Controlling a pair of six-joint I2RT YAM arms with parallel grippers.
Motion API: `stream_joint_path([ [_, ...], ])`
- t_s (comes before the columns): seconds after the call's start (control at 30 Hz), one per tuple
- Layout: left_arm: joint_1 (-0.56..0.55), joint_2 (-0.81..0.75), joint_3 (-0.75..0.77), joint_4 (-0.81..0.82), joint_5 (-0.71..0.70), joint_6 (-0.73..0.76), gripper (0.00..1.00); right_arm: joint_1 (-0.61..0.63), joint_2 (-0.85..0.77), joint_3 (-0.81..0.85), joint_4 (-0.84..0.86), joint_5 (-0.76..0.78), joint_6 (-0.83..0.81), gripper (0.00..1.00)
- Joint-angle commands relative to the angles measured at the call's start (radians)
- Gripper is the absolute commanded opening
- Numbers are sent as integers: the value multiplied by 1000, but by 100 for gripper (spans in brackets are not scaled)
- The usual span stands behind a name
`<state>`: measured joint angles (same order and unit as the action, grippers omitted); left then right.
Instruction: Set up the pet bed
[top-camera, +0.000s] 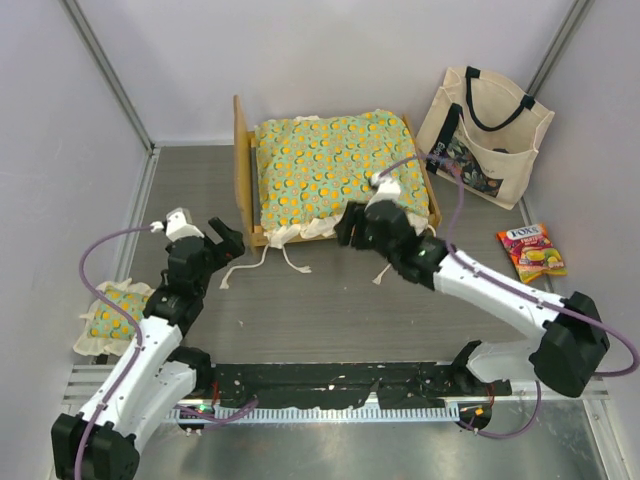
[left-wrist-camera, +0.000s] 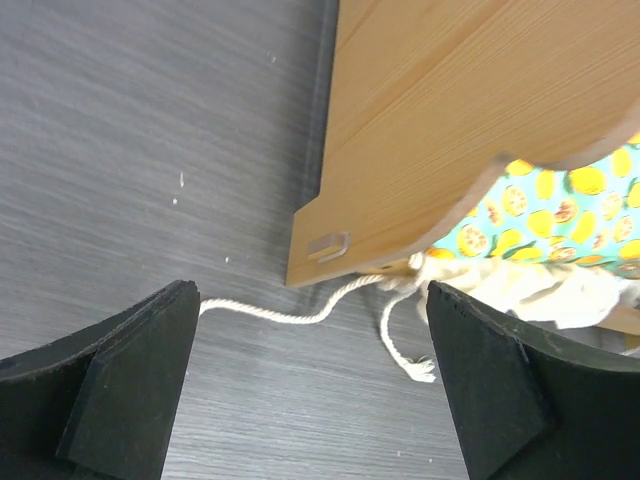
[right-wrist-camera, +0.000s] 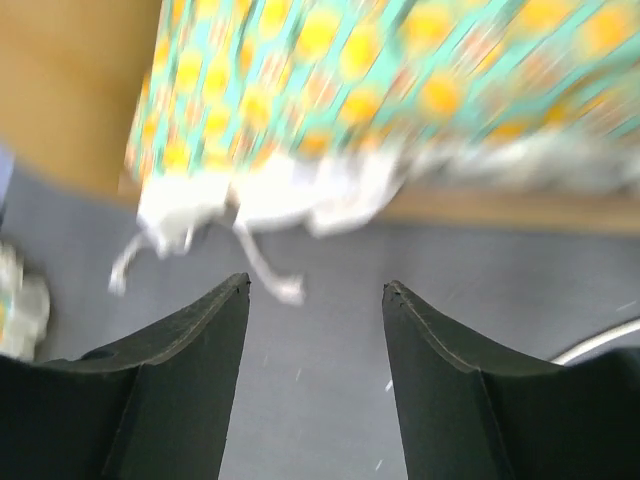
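The pet bed's light-wood frame stands at the back of the table with its headboard to the left. The green orange-print cushion lies in it, cream ruffle along the front. Its cream ties trail onto the table at the front left corner. My left gripper hovers open just left of that corner; in the left wrist view the gripper has a tie lying between its fingers, below the headboard. My right gripper is open at the bed's front edge; the blurred right wrist view shows the gripper empty, below the cushion.
A small matching ruffled pillow lies at the near left by the left arm. A cream tote bag leans at the back right. A candy packet lies on the table to the right, beside the right arm.
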<state>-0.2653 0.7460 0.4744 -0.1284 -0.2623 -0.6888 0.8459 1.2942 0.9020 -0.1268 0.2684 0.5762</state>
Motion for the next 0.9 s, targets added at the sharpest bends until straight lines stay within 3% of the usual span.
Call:
stream_joint_path([
  [0.0, 3, 7, 165, -28, 9, 95, 100, -187, -23, 175, -135, 94, -101, 61],
  [0.27, 3, 269, 404, 12, 96, 256, 100, -638, 171, 374, -249, -90, -194, 61],
  [0.37, 1, 337, 443, 41, 148, 244, 100, -708, 272, 408, -258, -152, -219, 61],
  [0.53, 1, 310, 425, 73, 179, 201, 100, -791, 408, 429, -221, -276, -237, 59],
  [0.67, 1, 242, 399, 47, 147, 213, 100, -791, 485, 430, -214, -195, -285, 57],
  [0.73, 1, 201, 388, 26, 143, 218, 100, -791, 508, 436, -236, -169, -312, 52],
  [0.83, 1, 150, 382, -3, 140, 222, 100, -789, 498, 423, -253, -156, -322, 29],
  [0.87, 3, 139, 383, -11, 140, 225, 100, -788, 485, 395, -248, -162, -322, 13],
])
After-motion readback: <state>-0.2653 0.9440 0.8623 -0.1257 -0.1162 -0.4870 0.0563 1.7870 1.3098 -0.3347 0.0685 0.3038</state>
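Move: The right hand's target, the near half of the bed's right side board, lies about 19 cm ahead, 25 cm to its right and 8 cm lower. The cushion's middle is 23 cm ahead, roughly straight on; the tote bag is 28 cm ahead and 42 cm right. From the left hand that board spot is some 17 cm ahead and 56 cm right; the headboard's middle is 18 cm ahead, 5 cm right. Swing the open right gripper about 25 cm right and 18 cm forward, arching over the bed's front edge, then sink past the starting height, tipping the fingers down, to straddle the right side board and start closing on it. Meanwhile raise the empty, wide-open left gripper about 12 cm beside the headboard, reaching forward, dipping briefly, then easing partly back. ##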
